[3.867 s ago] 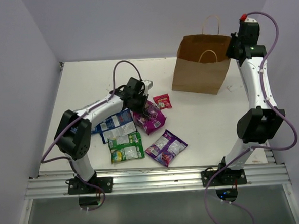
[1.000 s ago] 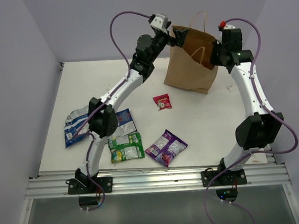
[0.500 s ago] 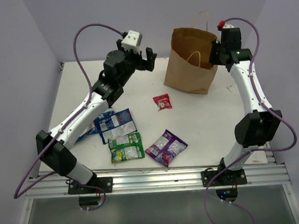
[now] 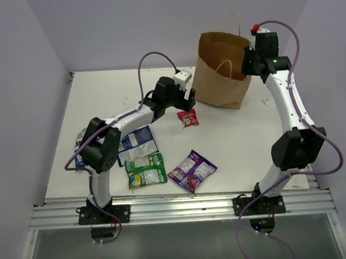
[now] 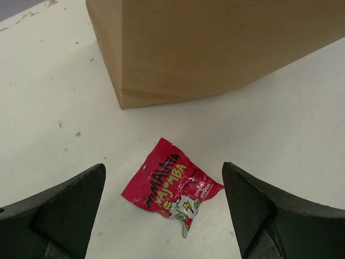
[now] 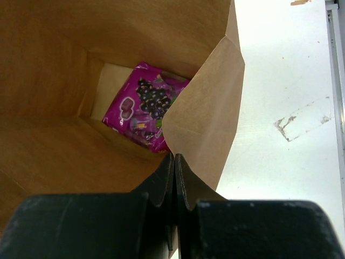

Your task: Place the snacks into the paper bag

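The brown paper bag [image 4: 220, 79] stands upright at the back right of the table. My right gripper [image 4: 247, 66] is shut on its right rim; in the right wrist view the fingers [image 6: 173, 159] pinch the paper edge, and a magenta snack packet [image 6: 141, 107] lies on the bag's floor. My left gripper [image 4: 186, 99] hangs open just above the small red packet [image 4: 188, 118]. In the left wrist view the red packet [image 5: 171, 186] lies flat between the wide-open fingers, in front of the bag [image 5: 215, 48]. A blue-white packet [image 4: 136, 144], a green one [image 4: 146, 170] and a purple one [image 4: 192, 170] lie on the table.
Another blue-white packet [image 4: 80, 141] lies at the left, partly hidden by the left arm. Walls close in the table at the left, back and right. A metal rail [image 4: 178, 208] runs along the near edge.
My left arm has swung from the bag's mouth out to the left and then down over the red packet, jaws still open. The magenta packet it held earlier now lies in the bag. Right gripper still shut, but a little further left.
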Controlling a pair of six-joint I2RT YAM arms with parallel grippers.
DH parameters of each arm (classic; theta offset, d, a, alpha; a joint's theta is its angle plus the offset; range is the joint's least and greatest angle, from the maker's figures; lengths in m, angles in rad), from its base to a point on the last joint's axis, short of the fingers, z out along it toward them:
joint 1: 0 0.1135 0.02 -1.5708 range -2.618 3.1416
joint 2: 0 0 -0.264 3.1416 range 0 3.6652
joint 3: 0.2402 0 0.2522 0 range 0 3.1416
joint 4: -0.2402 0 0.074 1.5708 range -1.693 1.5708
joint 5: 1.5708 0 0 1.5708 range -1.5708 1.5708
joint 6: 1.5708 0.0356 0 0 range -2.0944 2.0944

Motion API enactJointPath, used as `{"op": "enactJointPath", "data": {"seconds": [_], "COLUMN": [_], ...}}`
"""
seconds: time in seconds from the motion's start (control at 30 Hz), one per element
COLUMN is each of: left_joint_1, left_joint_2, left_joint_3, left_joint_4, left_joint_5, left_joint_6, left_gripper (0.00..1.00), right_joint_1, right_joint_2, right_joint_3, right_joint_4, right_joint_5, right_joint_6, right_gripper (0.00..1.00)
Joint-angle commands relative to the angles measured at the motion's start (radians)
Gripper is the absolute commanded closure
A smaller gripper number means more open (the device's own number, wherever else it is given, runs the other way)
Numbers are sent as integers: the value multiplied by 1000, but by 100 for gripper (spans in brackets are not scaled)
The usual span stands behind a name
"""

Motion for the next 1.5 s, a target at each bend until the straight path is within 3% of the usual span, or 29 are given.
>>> {"op": "enactJointPath", "data": {"seconds": [0.0, 0.9, 1.0, 1.03, 1.1, 1.13, 1.33, 1.47], "left_joint_1": [-5, -16, -16, -16, -16, -16, -5, -10], "left_joint_2": [54, 239, 255, 255, 253, 250, 126, -166], "left_joint_3": [78, -32, -20, -18, -24, -29, -75, -103], "left_joint_4": [60, 9, -23, -31, -49, -54, -57, -63], "left_joint_5": [66, 100, 84, 72, 48, 37, 55, -32], "left_joint_6": [2, 5, 11, 13, 21, 21, 11, -4], "left_gripper": [7, 9, 52, 70, 93, 100, 100, 100], "right_joint_1": [9, 11, 11, 11, 11, 11, 11, 12], "right_joint_2": [14, 11, 8, 7, 5, 5, 7, 0], "right_joint_3": [3, 12, 10, 9, 9, 7, 7, 6], "right_joint_4": [-12, -17, -17, -17, -17, -15, -17, -17], "right_joint_5": [-28, -21, -18, -18, -16, -14, -18, -13], "right_joint_6": [4, -2, -1, -1, -2, -2, -2, -5], "right_gripper": [100, 100, 100, 100, 100, 100, 100, 100]}}
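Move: The red snack packet lies flat on the table almost under the open left hand, about 13 cm below it, some 2 cm back and 2 cm to its right. The paper bag stands beyond the packet, its middle about 10 cm ahead of the left hand and 15 cm to its right. A blue pouch lies 13 cm back and 19 cm left of that hand. From the right hand the packet is about 23 cm left, 5 cm back and 27 cm down. The red packet is pinched by the left hand, which sinks about 12 cm onto it, easing slightly back and tipping some 12 degrees farther down, its fingers wide open until it stops and they shut on the foil. It then starts up some 2 cm, back and left. The right hand stays, still shut on the paper bag's right rim. ##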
